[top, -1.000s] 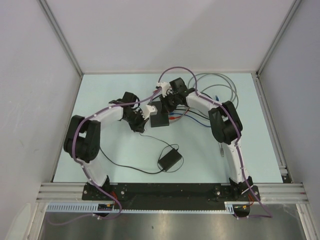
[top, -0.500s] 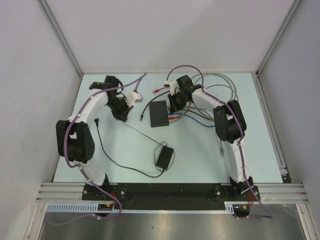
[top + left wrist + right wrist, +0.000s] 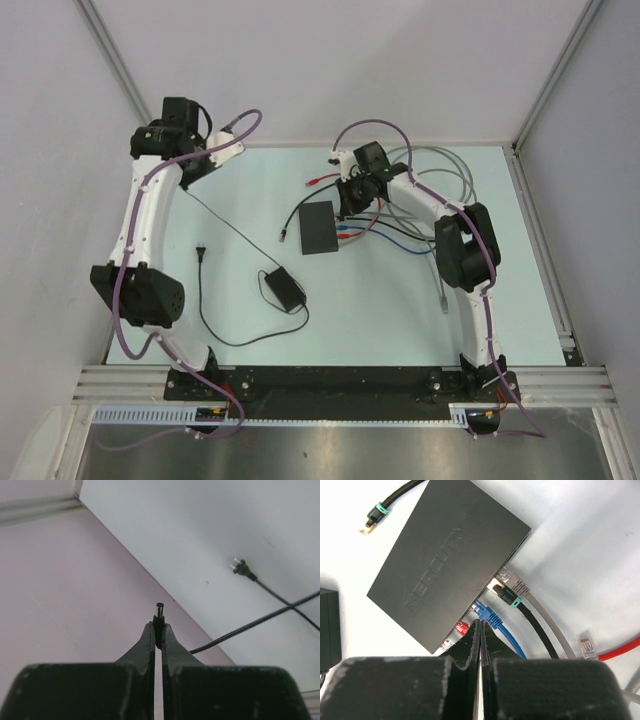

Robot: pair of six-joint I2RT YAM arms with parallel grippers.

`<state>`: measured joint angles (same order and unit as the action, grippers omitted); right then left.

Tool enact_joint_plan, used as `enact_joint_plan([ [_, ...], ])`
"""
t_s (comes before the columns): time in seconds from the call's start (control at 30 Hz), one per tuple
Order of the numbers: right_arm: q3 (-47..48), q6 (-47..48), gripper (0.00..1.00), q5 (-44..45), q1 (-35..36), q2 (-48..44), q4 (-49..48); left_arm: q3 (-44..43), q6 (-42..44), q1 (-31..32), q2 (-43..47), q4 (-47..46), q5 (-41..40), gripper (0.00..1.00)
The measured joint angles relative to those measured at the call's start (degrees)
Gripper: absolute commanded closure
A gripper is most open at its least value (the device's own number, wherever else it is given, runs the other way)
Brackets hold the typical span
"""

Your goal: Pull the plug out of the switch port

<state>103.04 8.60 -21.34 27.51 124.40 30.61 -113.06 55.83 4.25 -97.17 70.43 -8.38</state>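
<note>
The switch is a flat black box lying mid-table, lettered on its top. My left gripper is up in the far-left corner, shut on the small black barrel plug, whose metal tip sticks out past my fingertips. Its thin black cord runs back to the power adapter. My right gripper is shut, its tips at the switch's port side between the red plug and the blue plug.
Grey and black network plugs also sit in the switch ports. A loose black cable end and a clear connector lie nearby. The adapter's mains plug lies left; grey cable coils at back right.
My left arm swung from beside the switch out to the far-left corner with the barrel plug in its grip. The cord went taut and the adapter slid left. The right gripper barely moved.
</note>
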Motion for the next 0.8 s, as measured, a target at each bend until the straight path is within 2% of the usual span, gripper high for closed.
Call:
enact_joint_plan([
  [0.23,1.5,0.0,1.00,0.0,-0.5,0.0,0.0,1.3,1.0,-3.2,-5.1,-2.9,-10.6,1.00],
  [0.4,1.5,-0.1,1.00,0.0,-1.5,0.0,0.0,1.3,8.6,-3.4,-3.9,-12.4,-17.9,1.00],
  [0.47,1.5,-0.2,1.00,0.1,-1.9,0.0,0.0,1.3,10.4,-2.9,-2.9,-15.0,-19.9,0.94],
  [0.57,1.5,-0.2,1.00,0.3,-2.3,0.0,0.0,2.6,10.6,-1.4,-1.3,-15.7,-21.0,0.64],
  [0.6,1.5,-0.2,1.00,0.4,-2.5,0.0,0.0,4.4,9.6,-0.1,-0.5,-15.7,-20.7,0.47],
  [0.67,1.5,-0.2,1.00,0.5,-2.8,0.0,0.0,8.9,7.4,2.6,0.8,-16.5,-19.3,0.28],
  [0.7,1.5,-0.2,1.00,0.5,-3.1,0.0,0.0,11.0,6.5,3.7,1.2,-16.7,-18.4,0.01],
  [0.8,1.7,-0.2,1.00,0.3,-3.7,0.2,-0.1,19.8,1.0,7.9,1.6,-19.7,-15.9,0.00],
])
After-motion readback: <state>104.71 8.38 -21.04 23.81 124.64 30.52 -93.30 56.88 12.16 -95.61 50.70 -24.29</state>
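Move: The left hand, high over the far left of the table, already holds the thin power cable's plug; the two-pin plug beside which it will lie is about 28 cm below and 6 cm back. The adapter lies 17 cm back and 22 cm right; the switch 2 cm ahead and 30 cm right. From the low right hand, the switch is 7 cm left and 1 cm back, and the two-pin plug 36 cm left, 11 cm back. Flinging sideways, the left hand swings about 7 cm left, dips slightly and rises with the thin power cable in tow, its wrist rolling some 20 degrees, then whips back right and down about 9 cm as its fingers spread wide and let go. The right hand, still shut, eases forward and right, away from the switch. ##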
